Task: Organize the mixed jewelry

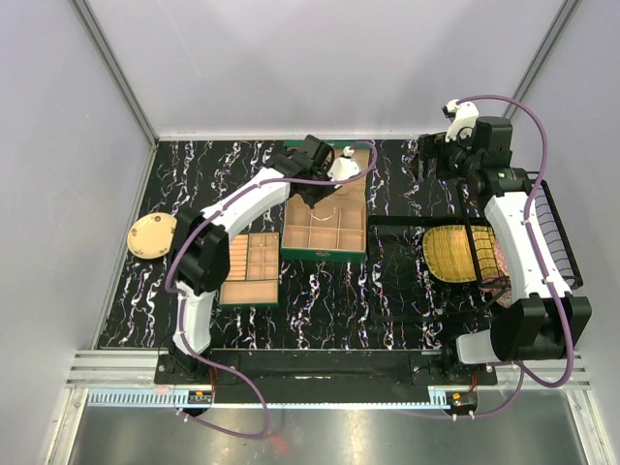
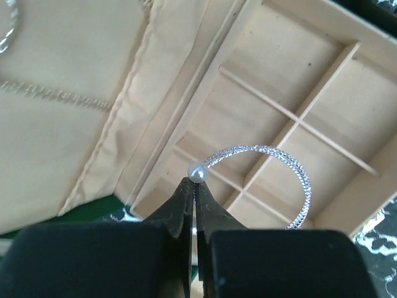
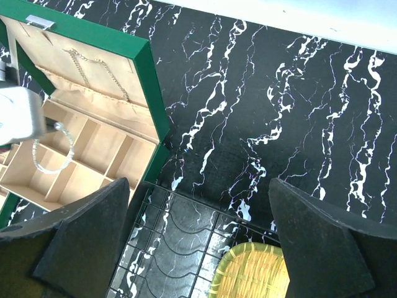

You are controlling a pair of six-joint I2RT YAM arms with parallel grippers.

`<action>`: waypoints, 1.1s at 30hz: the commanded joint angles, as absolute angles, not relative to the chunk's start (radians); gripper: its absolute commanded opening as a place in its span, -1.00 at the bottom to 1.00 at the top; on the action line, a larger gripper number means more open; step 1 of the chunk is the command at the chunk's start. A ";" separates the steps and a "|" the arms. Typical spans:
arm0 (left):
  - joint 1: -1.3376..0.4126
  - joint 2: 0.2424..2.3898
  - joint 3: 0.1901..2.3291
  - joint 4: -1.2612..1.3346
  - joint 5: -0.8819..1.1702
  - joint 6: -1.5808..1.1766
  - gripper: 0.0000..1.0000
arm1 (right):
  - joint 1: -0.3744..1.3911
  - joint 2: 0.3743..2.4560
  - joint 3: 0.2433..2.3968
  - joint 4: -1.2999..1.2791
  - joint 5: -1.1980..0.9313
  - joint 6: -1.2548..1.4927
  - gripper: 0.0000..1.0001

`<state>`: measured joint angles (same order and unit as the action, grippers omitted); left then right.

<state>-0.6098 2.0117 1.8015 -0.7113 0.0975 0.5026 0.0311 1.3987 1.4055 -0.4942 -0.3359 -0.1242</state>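
Note:
My left gripper [image 2: 195,184] is shut on the pearl-tipped end of a silver mesh bracelet [image 2: 299,180], which hangs in an open loop over the wooden compartments of the green box [image 1: 324,254]. From the right wrist view the same bracelet [image 3: 42,160] dangles above the box [image 3: 152,74]. A thin pale chain [image 2: 56,94] lies on the lid's cream lining. My right gripper [image 3: 198,239] is open and holds nothing, hovering over the dark marbled table right of the box. In the top view it [image 1: 427,161] sits at the far right.
A tan compartmented tray [image 1: 250,269] lies left of the box, with a round wooden disc [image 1: 152,235] further left. A yellow woven mat [image 1: 453,254] rests on a black wire rack [image 3: 173,230] under the right arm. A black wire basket [image 1: 559,242] stands at the right edge.

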 commanded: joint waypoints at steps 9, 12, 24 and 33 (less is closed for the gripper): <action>-0.666 2.131 1.830 -0.555 -0.027 0.477 -1.00 | 0.034 1.410 1.394 -0.442 -0.333 -0.143 0.99; -0.666 2.148 1.827 -0.535 -0.049 0.476 -1.00 | 0.032 1.411 1.393 -0.440 -0.334 -0.146 0.99; -0.667 2.178 1.796 -0.479 -0.081 0.479 -1.00 | 0.034 1.413 1.393 -0.440 -0.336 -0.147 0.99; -0.667 2.171 1.712 -0.413 -0.095 0.476 -1.00 | 0.032 1.424 1.391 -0.439 -0.336 -0.146 1.00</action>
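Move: The bracelet hangs from the shut left fingers. Its goal, the green box's far middle compartment, lies some 2 cm ahead of this hand, 4 cm to its right and about 12 cm below. The chain necklace in the lid is roughly 10 cm farther out than the compartment and slightly to its right. The ring tray sits about 13 cm back and 14 cm left of the hand. From the idle right hand, the compartment is some 22 cm left, 2 cm ahead and 27 cm down. Bring the left gripper down about 8 cm towards the green box's far middle compartment, easing 2 to 3 cm right and forward over the first part, pausing briefly in the descent, then sinking again with a slight drift back left. Keep the fingers shut on the bracelet by its pearl end and let the wrist tilt only some 5 degrees. ##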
